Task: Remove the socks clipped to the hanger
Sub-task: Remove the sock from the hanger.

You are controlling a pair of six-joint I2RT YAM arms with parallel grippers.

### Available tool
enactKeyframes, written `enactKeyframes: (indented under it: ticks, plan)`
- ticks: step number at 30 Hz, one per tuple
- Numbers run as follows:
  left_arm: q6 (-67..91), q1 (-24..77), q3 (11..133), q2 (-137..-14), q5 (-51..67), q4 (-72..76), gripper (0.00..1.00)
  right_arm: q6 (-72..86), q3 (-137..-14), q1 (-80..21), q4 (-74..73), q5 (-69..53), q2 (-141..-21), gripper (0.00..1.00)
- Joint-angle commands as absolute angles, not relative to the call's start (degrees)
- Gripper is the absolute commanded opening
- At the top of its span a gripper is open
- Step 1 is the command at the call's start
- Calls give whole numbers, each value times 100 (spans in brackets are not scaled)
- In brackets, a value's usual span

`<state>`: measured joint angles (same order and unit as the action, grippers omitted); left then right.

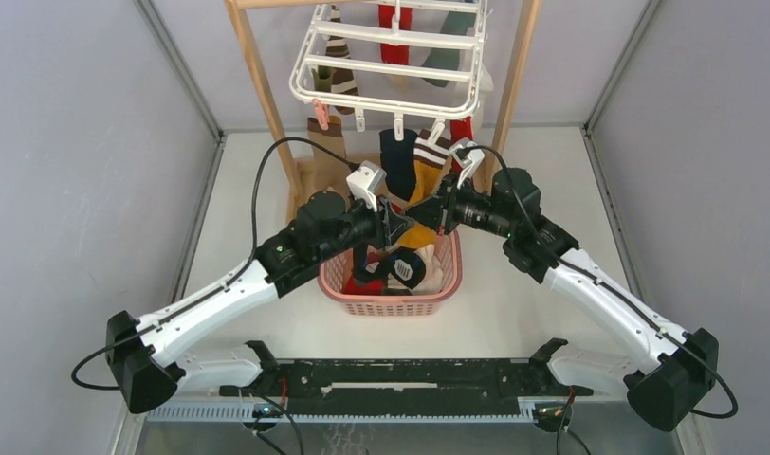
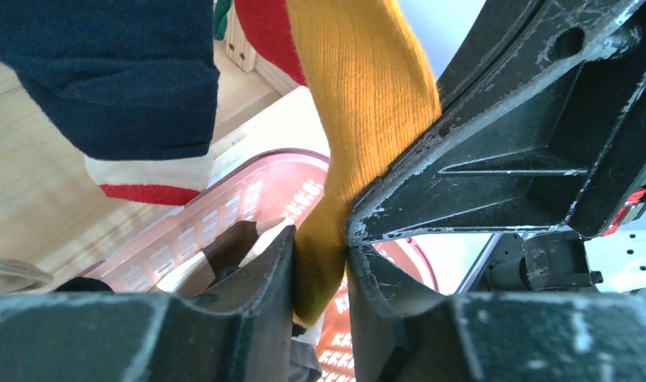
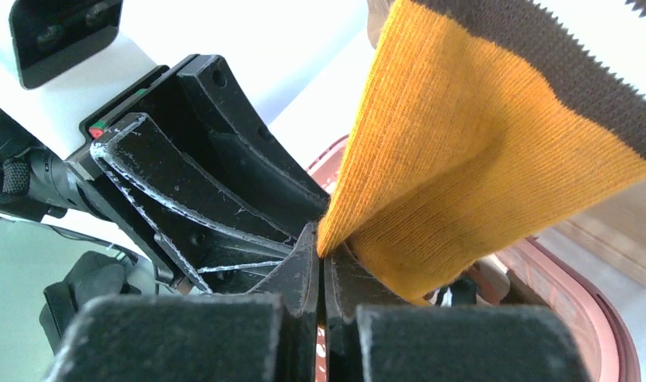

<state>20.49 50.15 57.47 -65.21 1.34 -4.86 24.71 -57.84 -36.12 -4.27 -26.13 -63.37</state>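
Observation:
The white hanger (image 1: 391, 71) hangs at the back with several socks clipped to it, among them a navy sock (image 1: 397, 161) and an orange sock (image 1: 422, 180) with a brown-striped cuff. Both grippers meet on that orange sock's lower end, above the basket. In the left wrist view my left gripper (image 2: 321, 239) is closing on the orange sock (image 2: 367, 103), fabric between both fingers. In the right wrist view my right gripper (image 3: 321, 239) is shut, pinching a folded edge of the same orange sock (image 3: 463, 159) at its tips. The sock's top stays clipped.
A pink slatted basket (image 1: 438, 284) holding several loose socks sits under the grippers. The light wooden rack (image 1: 267, 104) carries the hanger. The navy sock (image 2: 105, 72) and a white red-striped sock (image 2: 149, 179) hang just behind my left gripper. Grey walls stand on both sides.

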Motion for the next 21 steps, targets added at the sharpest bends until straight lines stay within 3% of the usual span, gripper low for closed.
enactKeyframes:
  ticks: [1,8,14,21]
  plan:
    - [1954,5039,6304,-6618,90,-319,31,2682,-6097,-3573,-276,-2805,-6328,0]
    - [2127,4968,6259,-6616,312,-202,9,2670,-6114,-3489,-324,-2828,-6252,3]
    - [2682,4449,5870,-6433,1204,365,9,2526,-6117,-3314,-535,-2807,-6100,41]
    - [3417,3957,5722,-6507,2105,822,11,2259,-6113,-2998,-687,-2795,-5723,62]
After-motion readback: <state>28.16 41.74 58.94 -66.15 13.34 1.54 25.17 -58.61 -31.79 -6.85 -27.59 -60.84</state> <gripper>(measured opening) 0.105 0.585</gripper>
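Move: The mustard sock's foot is between the left hand's closing fingers and still pinched by the right's; its middle lies about 3 cm ahead, 4 cm right and 7 cm above the left hand, and roughly 4 cm ahead, 1 cm right and 5 cm above the right. From the left hand, the navy sock hangs some 9 cm ahead, 2 cm left and 5 cm up. The pink basket sits level with that hand fore-and-aft, 3 cm left, about 22 cm below. The left hand finishes closing on the foot of the mustard sock just below the right fingertips, nearly in place at first, then lifts about 4 cm and eases some 2 cm forward, keeping its pinch while its fingers tip up roughly 10 degrees. The right hand keeps its pinch until the left has closed, then opens to a little over half, lets the sock go and backs off about 2 cm to the right with a slight rise. ##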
